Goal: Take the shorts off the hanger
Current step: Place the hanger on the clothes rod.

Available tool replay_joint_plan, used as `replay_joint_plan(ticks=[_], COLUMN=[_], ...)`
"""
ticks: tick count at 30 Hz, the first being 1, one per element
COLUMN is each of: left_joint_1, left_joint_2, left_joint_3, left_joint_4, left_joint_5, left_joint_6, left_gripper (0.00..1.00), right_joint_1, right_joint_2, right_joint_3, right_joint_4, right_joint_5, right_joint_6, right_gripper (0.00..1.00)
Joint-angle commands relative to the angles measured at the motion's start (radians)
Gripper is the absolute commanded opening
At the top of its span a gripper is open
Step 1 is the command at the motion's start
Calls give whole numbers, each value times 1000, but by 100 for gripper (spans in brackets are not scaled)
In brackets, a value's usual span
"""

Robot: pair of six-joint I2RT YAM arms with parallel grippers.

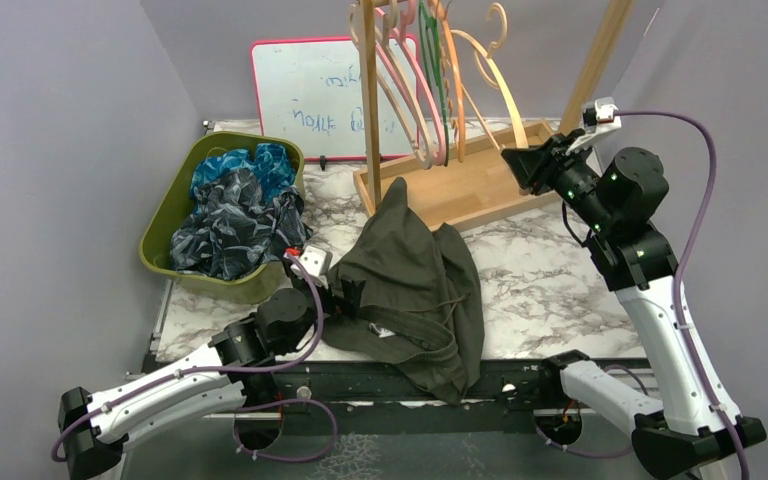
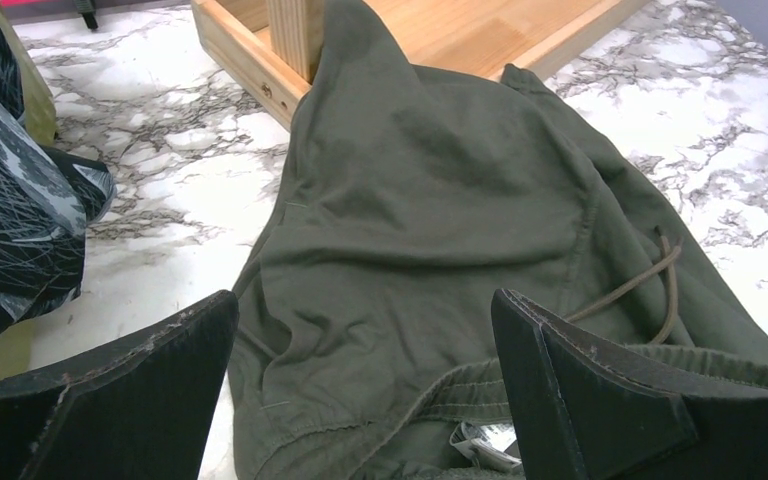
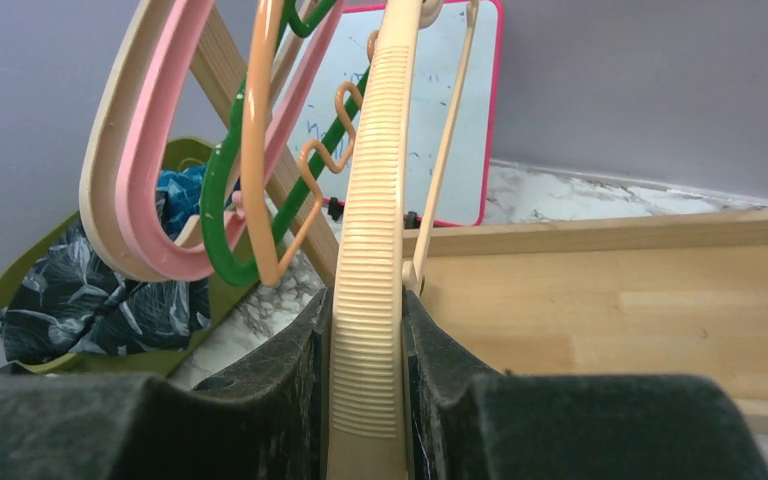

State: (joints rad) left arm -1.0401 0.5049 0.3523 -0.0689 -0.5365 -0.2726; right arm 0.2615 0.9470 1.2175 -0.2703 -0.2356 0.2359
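Note:
Dark olive green shorts [image 1: 415, 285] lie crumpled on the marble table in front of the wooden rack, one leg draped against its post and the waist hanging over the near edge. In the left wrist view the shorts [image 2: 430, 220] fill the middle, waistband and drawstring toward me. My left gripper [image 1: 352, 293] sits at their left edge, open, its jaws [image 2: 365, 300] wide with cloth below and nothing pinched. My right gripper [image 1: 522, 163] is up at the rack, shut on a bare beige ribbed hanger [image 3: 375, 180], seen from above as a curved hanger [image 1: 500, 92].
A green bin [image 1: 175, 200] at the left holds dark leaf-print and blue shorts [image 1: 235, 210]. Pink, green and orange hangers [image 3: 210, 200] hang bare on the rack, whose wooden base tray [image 1: 480, 185] stands behind. A whiteboard [image 1: 305, 95] leans on the back wall.

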Motion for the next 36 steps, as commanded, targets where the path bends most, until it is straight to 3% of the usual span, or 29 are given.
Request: replay_joint_plan(ticks=[1, 22, 28, 36], left_joint_1=[2, 2, 2, 2], left_joint_2=[1, -127, -129, -135], left_joint_3=[16, 39, 76, 84], left_joint_4=[17, -77, -141, -186], left_joint_5=[-52, -156, -160, -206], left_joint_6=[-35, -196, -208, -236], left_gripper=[99, 99, 99, 99], right_joint_1=[-2, -1, -2, -1], right_joint_2=[27, 262, 327, 424], right_joint_3=[61, 297, 321, 491], right_joint_4=[76, -10, -61, -132], right_joint_5=[-51, 64, 34, 26], right_joint_6=[15, 3, -13, -56], right_gripper=[1, 1, 2, 2])
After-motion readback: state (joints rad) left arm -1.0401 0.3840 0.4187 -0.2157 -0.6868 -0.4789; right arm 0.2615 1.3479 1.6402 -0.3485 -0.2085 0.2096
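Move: The right hand holds the pale wooden hanger by its near end; the clothes rod lies about 20 cm ahead, 3 cm left and some 15 cm above. The orange hanger is roughly 12 cm ahead and 10 cm left, 5 cm higher; the green hanger stands about 4 cm farther left, level with the orange one. From the left hand the rod's free stretch is around 33 cm ahead, 28 cm right and 35 cm up. Still pinching the wooden hanger, the right hand rises 5 cm, then travels forward towards the rod, dipping; left withdraws up-left. ##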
